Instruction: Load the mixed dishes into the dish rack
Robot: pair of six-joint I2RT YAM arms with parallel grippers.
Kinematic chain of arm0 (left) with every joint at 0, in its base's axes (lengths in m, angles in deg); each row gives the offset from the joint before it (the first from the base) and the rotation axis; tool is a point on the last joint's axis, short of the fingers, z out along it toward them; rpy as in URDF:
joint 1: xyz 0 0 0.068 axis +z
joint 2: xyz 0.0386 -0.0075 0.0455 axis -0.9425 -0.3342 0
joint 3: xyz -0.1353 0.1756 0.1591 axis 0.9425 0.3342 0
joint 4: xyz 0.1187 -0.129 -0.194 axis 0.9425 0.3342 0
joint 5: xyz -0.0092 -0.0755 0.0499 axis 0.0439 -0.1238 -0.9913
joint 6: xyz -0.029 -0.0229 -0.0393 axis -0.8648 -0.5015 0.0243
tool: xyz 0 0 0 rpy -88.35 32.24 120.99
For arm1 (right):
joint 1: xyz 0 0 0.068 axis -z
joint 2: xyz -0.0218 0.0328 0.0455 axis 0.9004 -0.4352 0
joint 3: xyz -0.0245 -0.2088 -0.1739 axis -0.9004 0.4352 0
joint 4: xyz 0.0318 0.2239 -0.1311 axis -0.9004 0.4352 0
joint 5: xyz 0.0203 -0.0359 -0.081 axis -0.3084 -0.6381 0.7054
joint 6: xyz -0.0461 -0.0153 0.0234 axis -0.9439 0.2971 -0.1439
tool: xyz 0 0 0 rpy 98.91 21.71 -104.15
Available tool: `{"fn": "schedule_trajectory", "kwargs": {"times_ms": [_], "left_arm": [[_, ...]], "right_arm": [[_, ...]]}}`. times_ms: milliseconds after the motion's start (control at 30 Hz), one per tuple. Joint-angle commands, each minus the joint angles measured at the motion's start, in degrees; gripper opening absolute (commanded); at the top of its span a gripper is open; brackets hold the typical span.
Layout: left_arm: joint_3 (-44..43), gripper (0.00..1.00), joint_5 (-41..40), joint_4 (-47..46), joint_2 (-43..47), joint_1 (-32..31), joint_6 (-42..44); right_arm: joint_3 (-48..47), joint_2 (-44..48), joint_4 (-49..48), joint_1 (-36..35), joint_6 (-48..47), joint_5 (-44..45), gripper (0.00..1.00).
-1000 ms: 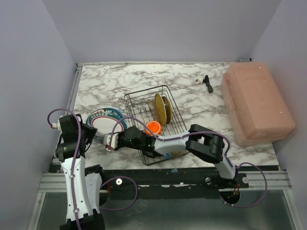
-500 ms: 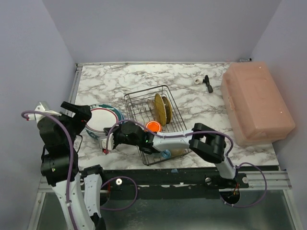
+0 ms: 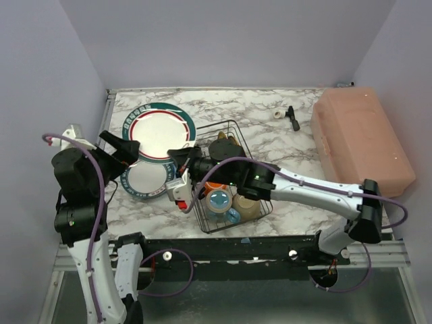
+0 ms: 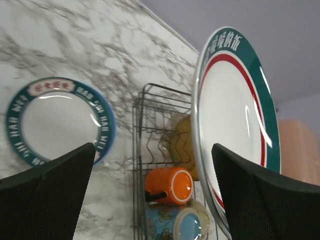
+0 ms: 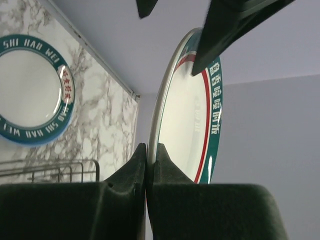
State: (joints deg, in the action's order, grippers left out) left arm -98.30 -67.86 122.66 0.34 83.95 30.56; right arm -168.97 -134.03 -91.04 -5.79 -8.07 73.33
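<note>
My right gripper [image 3: 181, 156] [image 5: 151, 147] is shut on the lower rim of the green-rimmed white plate [image 3: 158, 131] [image 5: 192, 115], holding it roughly level in the air left of the dish rack [image 3: 233, 177]. My left gripper [image 3: 127, 155] [image 4: 152, 147] is open at the plate's left side, its right finger [image 4: 270, 200] in front of the plate [image 4: 232, 110]. A blue-rimmed plate [image 3: 147, 179] [image 4: 60, 120] lies flat on the table. In the rack lie an orange mug [image 4: 170, 185] and a blue mug [image 4: 180, 222], with a yellow plate [image 4: 182, 145] upright behind them.
A large pink box [image 3: 361, 145] fills the table's right side. A small black tool [image 3: 292, 118] lies at the back beside it. My right arm [image 3: 310, 189] stretches across the rack's middle. Walls close in on the left and behind.
The left gripper has opened and let go of the green-rimmed plate. The right gripper has lifted that plate up and back off the blue-rimmed plate, which now lies uncovered.
</note>
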Motion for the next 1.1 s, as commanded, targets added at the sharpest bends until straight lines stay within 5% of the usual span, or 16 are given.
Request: {"fn": "schedule_trajectory", "kwargs": {"times_ms": [0, 67, 167, 267, 533, 667, 700, 767, 1000, 1067], "left_arm": [[10.0, 0.98, 27.8, -13.5, -2.0, -0.2, -3.3], [17.5, 0.94, 39.8, -27.3, -2.9, -0.3, -11.5], [27.0, 0.8, 47.5, -49.6, -4.3, -1.3, -25.8], [26.4, 0.75, 45.6, -49.2, -5.2, -4.3, -23.5], [28.0, 0.37, 43.7, -47.7, -8.9, -15.1, -21.6], [31.1, 0.09, 43.2, -49.9, -8.7, -17.1, -22.2], [31.8, 0.0, 42.7, -50.0, -8.2, -17.2, -21.8], [32.5, 0.0, 41.8, -50.0, -7.2, -17.2, -20.8], [36.2, 0.0, 40.2, -55.5, -4.7, -17.4, -24.1], [37.7, 0.0, 39.3, -56.9, -3.7, -17.4, -24.9]], "right_arm": [[5.5, 8.8, 9.8, 0.3, -3.8, 1.3, 0.0], [7.6, 11.6, 9.2, 0.3, -3.1, 1.6, 0.0], [10.4, 14.5, 9.9, 0.3, -0.7, 1.6, 0.0], [15.6, 16.7, 6.6, 0.4, 0.5, 2.0, 0.0], [21.9, 18.9, -0.4, 0.3, 5.2, 3.6, 0.0], [23.5, 19.6, 0.2, 0.2, 8.4, 4.1, 0.0], [24.1, 20.0, 0.6, 0.2, 10.3, 4.1, 0.09], [26.2, 21.6, 0.6, 0.3, 15.7, 3.4, 0.35], [34.8, 27.1, -5.7, 0.2, 34.4, -0.4, 1.0], [35.2, 27.5, -5.6, 0.2, 39.0, -0.7, 1.0]]}}
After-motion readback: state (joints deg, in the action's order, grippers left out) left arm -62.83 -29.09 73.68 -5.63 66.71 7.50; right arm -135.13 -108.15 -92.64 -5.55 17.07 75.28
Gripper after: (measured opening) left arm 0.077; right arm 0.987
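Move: Gripping the lower right rim of the big white plate already, the right hand has its middle about 4 cm left, 3 ahead and 5 above. The dish rack is 13 cm right, 3 ahead, 19 below; the orange mug 11 right, level, 18 below; the small plate 13 left, 1 ahead, 23 below. From the empty left hand the big plate's middle is some 11 cm right, 3 ahead, 3 above, the small plate 2 right, 1 ahead, 23 below. Chasing the plate as the right hand carries it right about 12 cm and down 10 over the dish rack, drawing back slightly late on, the left hand sweeps right roughly 16 cm and down 8, swinging clockwise some 50 degrees with its left side dropping. The left fingers close and pinch the plate's left rim; then the right fingers open wide, that wrist tipping. ##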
